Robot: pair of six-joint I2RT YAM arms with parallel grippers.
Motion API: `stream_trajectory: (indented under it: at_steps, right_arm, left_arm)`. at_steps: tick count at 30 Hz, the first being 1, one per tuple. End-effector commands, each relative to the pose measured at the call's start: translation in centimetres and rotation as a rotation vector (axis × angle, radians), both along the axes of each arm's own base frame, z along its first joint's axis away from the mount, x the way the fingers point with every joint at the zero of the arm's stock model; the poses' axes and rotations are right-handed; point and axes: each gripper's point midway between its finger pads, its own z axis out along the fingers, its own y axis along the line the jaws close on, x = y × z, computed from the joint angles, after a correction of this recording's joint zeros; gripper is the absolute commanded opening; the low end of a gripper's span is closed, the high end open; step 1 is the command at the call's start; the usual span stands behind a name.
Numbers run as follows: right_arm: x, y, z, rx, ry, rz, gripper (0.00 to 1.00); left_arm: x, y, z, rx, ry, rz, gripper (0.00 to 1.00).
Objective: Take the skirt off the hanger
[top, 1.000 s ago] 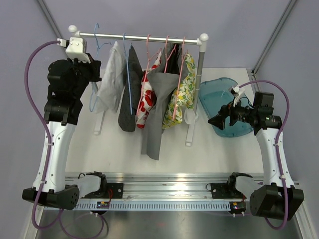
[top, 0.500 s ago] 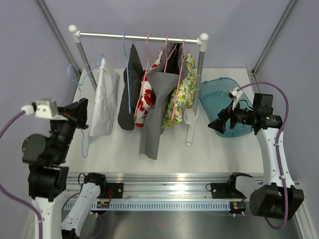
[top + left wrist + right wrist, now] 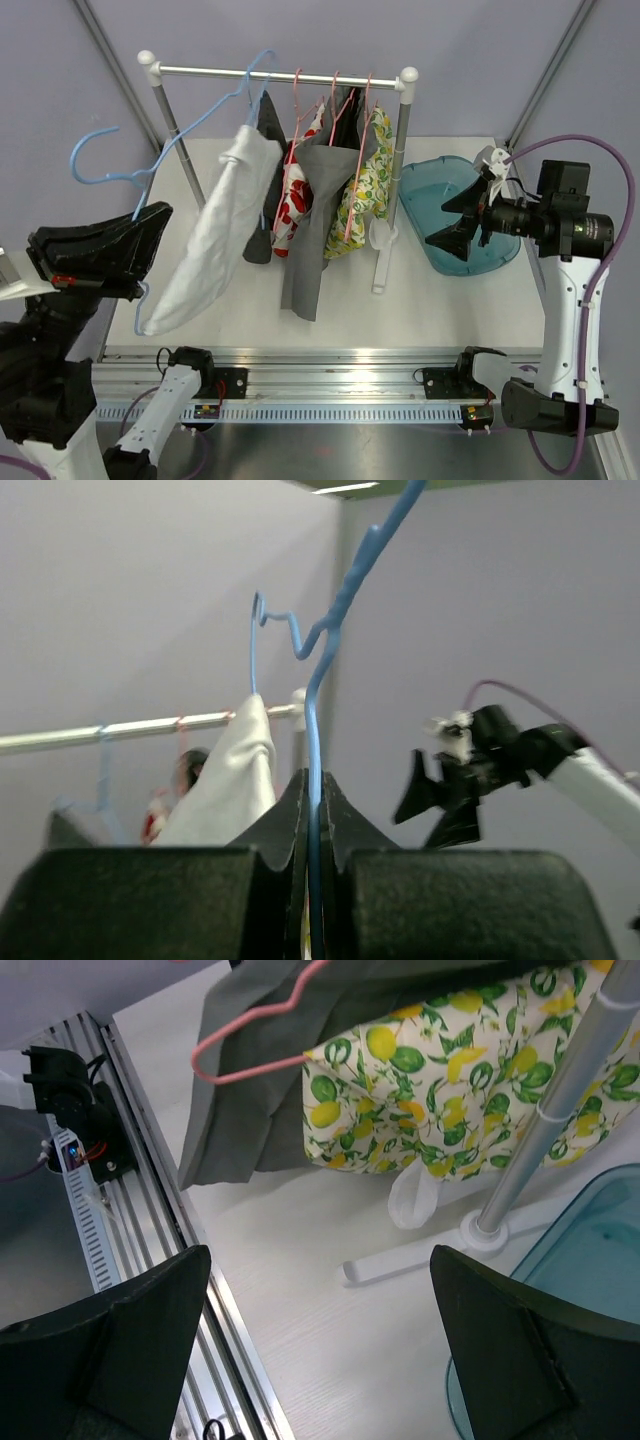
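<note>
The white skirt (image 3: pixel 213 245) hangs from a blue wire hanger (image 3: pixel 100 160) that is off the rack rail and tilted, its hook pointing left. My left gripper (image 3: pixel 150 235) is shut on the hanger's wire, high above the table's left front. In the left wrist view the blue hanger (image 3: pixel 318 710) runs straight up between the closed fingers of the left gripper (image 3: pixel 315 790), and the skirt (image 3: pixel 225 780) drapes to the left of them. My right gripper (image 3: pixel 455 215) hovers open over the right side, holding nothing. In its own view the right gripper (image 3: pixel 320 1290) looks down on the table by the rack's foot.
The rack rail (image 3: pixel 300 74) carries a dark garment on another blue hanger, a red-patterned piece, a long grey garment (image 3: pixel 312 215) and a lemon-print one (image 3: pixel 440 1070) on pink hangers. A blue tub (image 3: pixel 430 180) lies right of the rack post (image 3: pixel 401 150). A metal rail (image 3: pixel 330 385) borders the front.
My left arm has pulled the blue hanger with the white skirt off the rail, out to the front left and up toward the camera. The right gripper has risen slightly, still open.
</note>
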Motion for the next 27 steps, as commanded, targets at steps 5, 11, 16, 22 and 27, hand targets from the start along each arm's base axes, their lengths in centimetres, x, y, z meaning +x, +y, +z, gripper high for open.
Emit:
stream_trajectory:
  at_steps: [5, 11, 16, 22, 27]
  right_arm:
    - [-4.0, 2.0, 7.4, 0.118, -0.065, 0.063, 0.99]
    - [-6.9, 3.1, 10.2, 0.184, -0.089, 0.140, 0.98]
    - [-8.2, 3.5, 11.0, 0.209, -0.097, 0.175, 0.98]
    - [-6.8, 3.1, 11.0, 0.202, -0.095, 0.108, 0.98]
    - [-3.0, 1.5, 10.5, 0.162, -0.129, -0.079, 0.97]
  left_arm:
    - [-1.6, -5.2, 4.4, 0.020, -0.033, -0.466, 0.00]
    - [3.8, -6.6, 5.0, -0.063, 0.122, -0.570, 0.00]
    - [6.6, -13.1, 2.7, 0.017, 0.267, -0.686, 0.00]
    - [7.2, -18.1, 1.9, 0.033, 0.296, -0.754, 0.00]
    - [8.5, -20.1, 0.8, 0.008, 0.336, -0.743, 0.00]
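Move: The white skirt hangs on the blue hanger already in the left hand, its middle about 28 cm to the right hand's left, 14 cm back and 18 cm higher. The open right gripper waits some 37 cm to the left hand's right, 14 cm ahead and 24 cm lower. From the right hand, the lemon skirt is about 17 cm ahead, 8 cm left and 8 cm lower; the teal basin is 20 cm ahead, 16 cm right and 32 cm lower. The white skirt on its blue hanger is carried by the left hand some 20 cm to the right and, less, forward, towards the right gripper; the hand rises slightly first, then sinks again, turning clockwise about 45 degrees and tipping down while it keeps its pinch on the hanger. The right hand, still wide open, rises about 10 cm and draws back, easing forward a little at the end. ##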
